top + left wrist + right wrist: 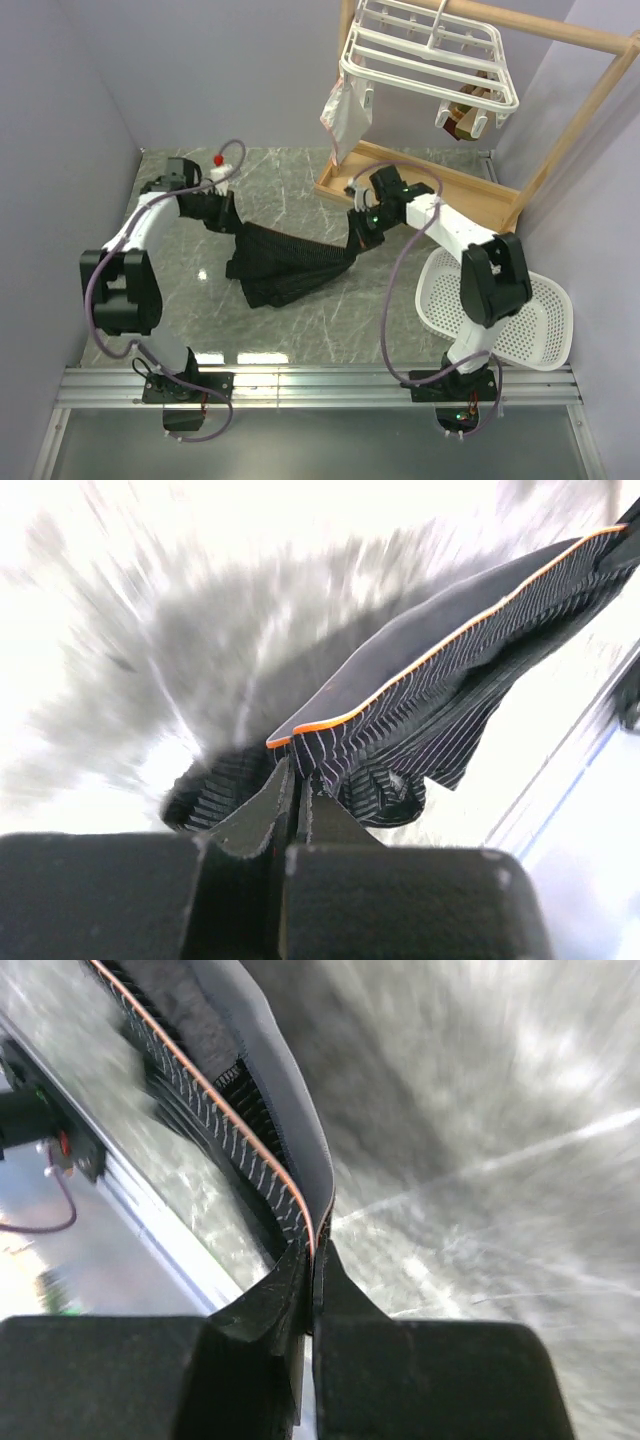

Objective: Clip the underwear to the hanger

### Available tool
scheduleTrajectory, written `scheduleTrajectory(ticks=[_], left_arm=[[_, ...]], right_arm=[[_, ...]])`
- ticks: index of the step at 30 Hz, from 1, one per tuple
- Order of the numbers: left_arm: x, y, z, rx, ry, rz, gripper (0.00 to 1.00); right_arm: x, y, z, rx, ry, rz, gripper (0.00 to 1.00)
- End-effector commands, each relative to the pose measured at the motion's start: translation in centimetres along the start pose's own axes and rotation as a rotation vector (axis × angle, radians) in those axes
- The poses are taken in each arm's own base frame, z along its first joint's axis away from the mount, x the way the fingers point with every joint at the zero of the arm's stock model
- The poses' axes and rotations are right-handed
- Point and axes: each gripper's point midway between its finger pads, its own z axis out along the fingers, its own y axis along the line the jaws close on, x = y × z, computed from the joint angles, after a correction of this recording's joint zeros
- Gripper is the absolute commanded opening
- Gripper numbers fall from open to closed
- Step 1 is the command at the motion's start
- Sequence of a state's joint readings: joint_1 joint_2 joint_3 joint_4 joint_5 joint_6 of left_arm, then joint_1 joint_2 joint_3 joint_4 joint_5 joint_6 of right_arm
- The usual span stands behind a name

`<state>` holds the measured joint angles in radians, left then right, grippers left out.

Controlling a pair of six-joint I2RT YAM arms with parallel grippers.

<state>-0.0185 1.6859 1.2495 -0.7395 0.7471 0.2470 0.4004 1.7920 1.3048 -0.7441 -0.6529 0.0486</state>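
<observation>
The black underwear with thin orange trim hangs stretched between my two grippers above the marble table. My left gripper is shut on its left waistband corner; the left wrist view shows the striped fabric pinched at that gripper. My right gripper is shut on the right end; in the right wrist view the orange-edged waistband runs into the closed tips of that gripper. The white hanger hangs high at the back right, apart from the fabric.
A light wooden frame with a tray base carries the hanger. A translucent pouch and a small brown item dangle from its clips. A white perforated basket lies at the right. A metal rail runs along the near edge.
</observation>
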Motion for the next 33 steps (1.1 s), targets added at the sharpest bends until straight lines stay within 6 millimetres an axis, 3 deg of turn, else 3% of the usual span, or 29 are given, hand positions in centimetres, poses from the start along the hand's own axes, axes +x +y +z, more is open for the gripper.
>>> scheduleTrajectory(ticks=[1,4,8,18,21,24,26,27,28,29,30,31,32,33], left_arm=[[-5.3,-2.8,-5.3,0.014,-0.186,0.192,0.0],[-7.4,-4.2,-7.6,-0.011,-0.293,0.304,0.0],[-8.7,-6.0,-9.8,-0.048,-0.407,0.405,0.0],[-8.7,-7.8,-11.4,-0.048,-0.458,0.381,0.0],[-8.7,-9.4,-12.4,-0.03,-0.483,0.413,0.0],[-8.7,-10.4,-13.7,-0.056,-0.509,0.436,0.0],[-8.7,-11.0,-14.9,-0.088,-0.527,0.455,0.0],[-8.9,-10.6,-15.6,-0.131,-0.541,0.444,0.0],[-9.2,-10.6,-16.3,-0.158,-0.557,0.446,0.0],[-9.5,-10.4,-17.2,-0.197,-0.578,0.449,0.0],[-9.8,-9.8,-18.0,-0.237,-0.595,0.434,0.0],[-10.4,-9.5,-19.1,-0.283,-0.616,0.434,0.0],[-10.7,-9.0,-19.7,-0.304,-0.621,0.426,0.0],[-10.9,-8.1,-20.6,-0.34,-0.634,0.41,0.0]], right_arm=[[-4.2,2.6,-5.6,0.056,-0.196,-0.194,0.0],[-5.9,3.6,-8.3,0.106,-0.295,-0.275,0.0],[-6.8,3.9,-10.5,0.173,-0.364,-0.343,0.0],[-6.7,4.4,-13.5,0.268,-0.427,-0.418,0.0],[-6.8,5.1,-13.4,0.268,-0.437,-0.438,0.0],[-7.5,6.4,-12.1,0.275,-0.433,-0.474,0.0],[-8.4,8.6,-11.2,0.273,-0.449,-0.527,0.0],[-8.8,9.2,-10.1,0.275,-0.436,-0.548,0.0],[-10.1,10.1,-10.6,0.314,-0.47,-0.573,0.0],[-10.4,11.7,-9.8,0.315,-0.468,-0.629,0.0],[-11.2,11.7,-8.5,0.339,-0.45,-0.641,0.0],[-13.0,13.2,-9.6,0.346,-0.501,-0.669,0.0],[-14.1,13.4,-9.8,0.377,-0.52,-0.683,0.0],[-15.2,13.3,-8.7,0.389,-0.508,-0.686,0.0]])
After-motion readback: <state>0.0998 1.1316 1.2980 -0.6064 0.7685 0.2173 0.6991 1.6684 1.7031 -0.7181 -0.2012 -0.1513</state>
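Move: Each hand already pinches one end of the underwear's waistband. The cloth's middle hangs about 11 cm right, 9 cm back and 6 cm below the left hand, and some 16 cm left, 4 cm back of the right. The white hanger is roughly 35 cm ahead, 14 cm right and 25 cm above the right hand; from the left, 30 ahead, 41 right. The wooden tray's middle lies 13 cm ahead, 15 cm right of the right hand. Both hands, still pinching the waistband, lift it 15–20 cm, fingers tilting up some 40 degrees, then shift left. ##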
